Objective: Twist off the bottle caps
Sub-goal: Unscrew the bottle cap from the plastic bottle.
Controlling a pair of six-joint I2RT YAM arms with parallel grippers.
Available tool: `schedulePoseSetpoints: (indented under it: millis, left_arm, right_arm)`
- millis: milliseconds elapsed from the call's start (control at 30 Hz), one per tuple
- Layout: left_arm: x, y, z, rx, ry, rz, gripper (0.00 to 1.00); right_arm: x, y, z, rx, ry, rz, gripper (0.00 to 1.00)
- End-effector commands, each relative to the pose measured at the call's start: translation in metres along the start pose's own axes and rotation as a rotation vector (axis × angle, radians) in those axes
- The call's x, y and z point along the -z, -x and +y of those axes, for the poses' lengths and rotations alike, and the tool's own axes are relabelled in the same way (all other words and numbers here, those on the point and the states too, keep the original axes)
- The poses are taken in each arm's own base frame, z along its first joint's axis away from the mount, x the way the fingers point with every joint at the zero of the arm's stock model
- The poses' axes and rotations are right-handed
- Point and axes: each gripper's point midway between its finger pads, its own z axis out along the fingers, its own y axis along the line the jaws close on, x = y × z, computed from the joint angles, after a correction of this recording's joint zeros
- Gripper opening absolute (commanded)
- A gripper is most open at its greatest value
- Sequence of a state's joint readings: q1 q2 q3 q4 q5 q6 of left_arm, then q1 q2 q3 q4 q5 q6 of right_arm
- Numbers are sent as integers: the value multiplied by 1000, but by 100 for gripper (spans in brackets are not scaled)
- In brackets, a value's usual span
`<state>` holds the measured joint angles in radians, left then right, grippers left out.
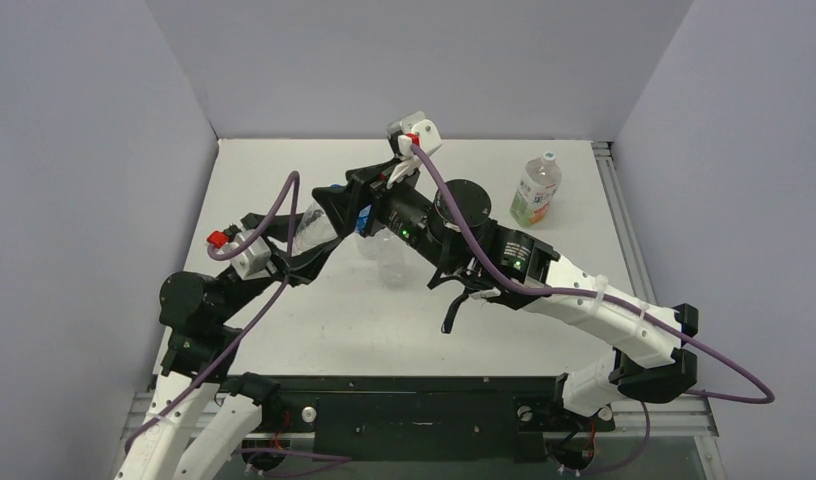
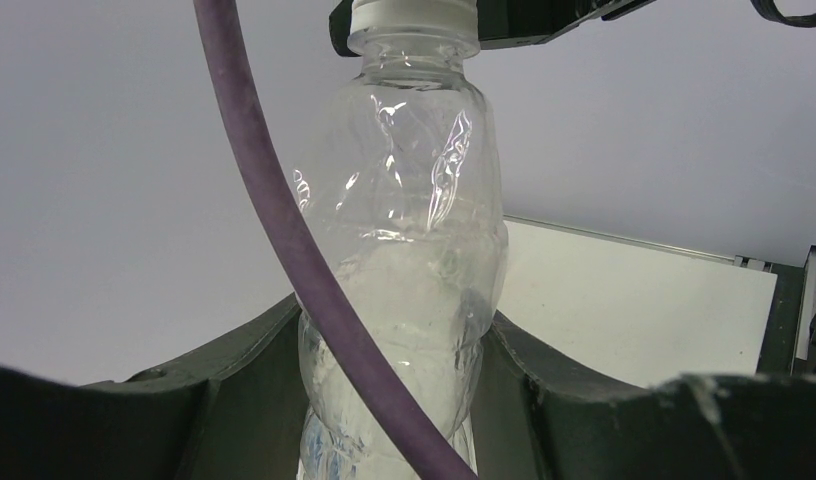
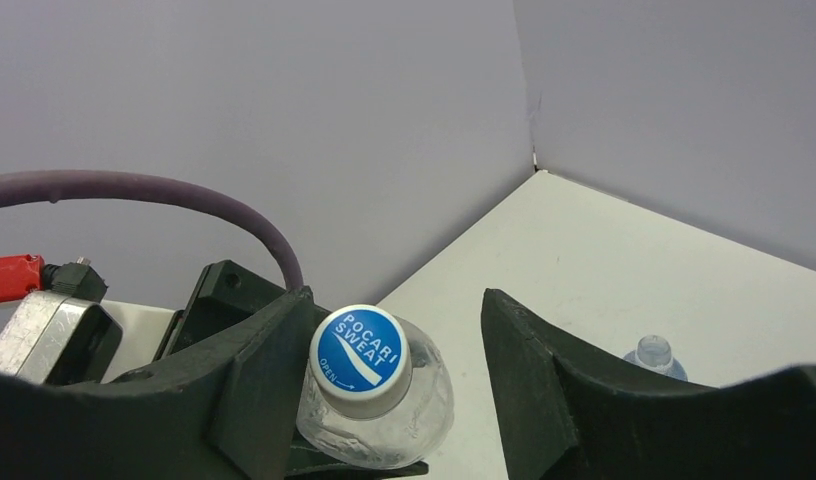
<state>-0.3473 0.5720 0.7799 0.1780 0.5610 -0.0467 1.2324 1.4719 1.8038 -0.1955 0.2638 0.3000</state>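
A clear plastic bottle (image 2: 404,180) is tilted up off the table, and my left gripper (image 2: 394,320) is shut on its lower body. In the top view this bottle (image 1: 309,225) lies slanted between the two arms. Its cap (image 3: 361,360) has a blue top with white lettering and a white rim. My right gripper (image 3: 396,300) is open around that cap: the left finger (image 3: 254,370) touches it and the right finger (image 3: 544,370) stands apart from it. From above, the right gripper (image 1: 356,200) covers the cap.
A plain clear bottle (image 1: 389,260) stands on the table just right of the held one, and its top (image 3: 654,352) shows past my right finger. A wider bottle with an orange-and-green label (image 1: 536,190) and a white cap (image 1: 549,157) stands at the back right. Purple cables loop over both arms.
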Motion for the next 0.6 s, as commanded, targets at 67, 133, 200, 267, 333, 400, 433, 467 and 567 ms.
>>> schedulePoseSetpoints:
  millis: [67, 133, 200, 267, 333, 400, 433, 467, 567]
  left_arm:
    - [8, 2, 46, -10, 268, 22, 8]
    - [8, 2, 46, -9, 272, 22, 8]
    - [8, 3, 46, -6, 273, 21, 8]
    - [8, 3, 47, 3, 274, 20, 8]
    - [7, 3, 46, 16, 273, 19, 8]
    - [7, 5, 44, 35, 267, 14, 8]
    - [6, 5, 43, 43, 261, 13, 8]
    - [5, 7, 39, 62, 244, 8, 8]
    - [3, 16, 23, 99, 167, -16, 8]
  right_arm:
    - [5, 11, 7, -32, 27, -33, 42]
    - [5, 12, 7, -35, 28, -36, 32]
    - [6, 13, 7, -37, 31, -40, 21]
    - [7, 13, 7, -41, 31, -45, 8]
    - [7, 14, 5, -41, 29, -47, 0]
    - [8, 17, 5, -42, 44, -55, 0]
    - [10, 16, 8, -40, 73, -51, 0]
    - [10, 22, 7, -42, 87, -72, 0]
    - [19, 25, 17, -24, 235, -92, 0]
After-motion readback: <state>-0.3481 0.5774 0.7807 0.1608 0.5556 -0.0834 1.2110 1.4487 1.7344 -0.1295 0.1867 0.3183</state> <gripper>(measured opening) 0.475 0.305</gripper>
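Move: Just off the right hand's point, between its open pads, sits the held plastic bottle's white-rimmed blue cap: about 1 cm back, 1 cm left and barely 1 cm lower. From that hand the standing blue-labelled bottle is roughly 20 cm ahead and 1 cm right, and the clear bottle some 14 cm ahead and 6 cm right, both about 38 cm below. From the left hand the cap is about 1 cm back, 5 cm right and 9 cm above. Closing on the cap is the whole of it: the right gripper roughly halves its opening, then stops with the cap pinched between its fingertips, while the hand eases well under 1 cm left, back and down to centre on it, turning hardly at all. The left hand stays put, keeping its grip round the bottle's body and sinking only about half a centimetre. ##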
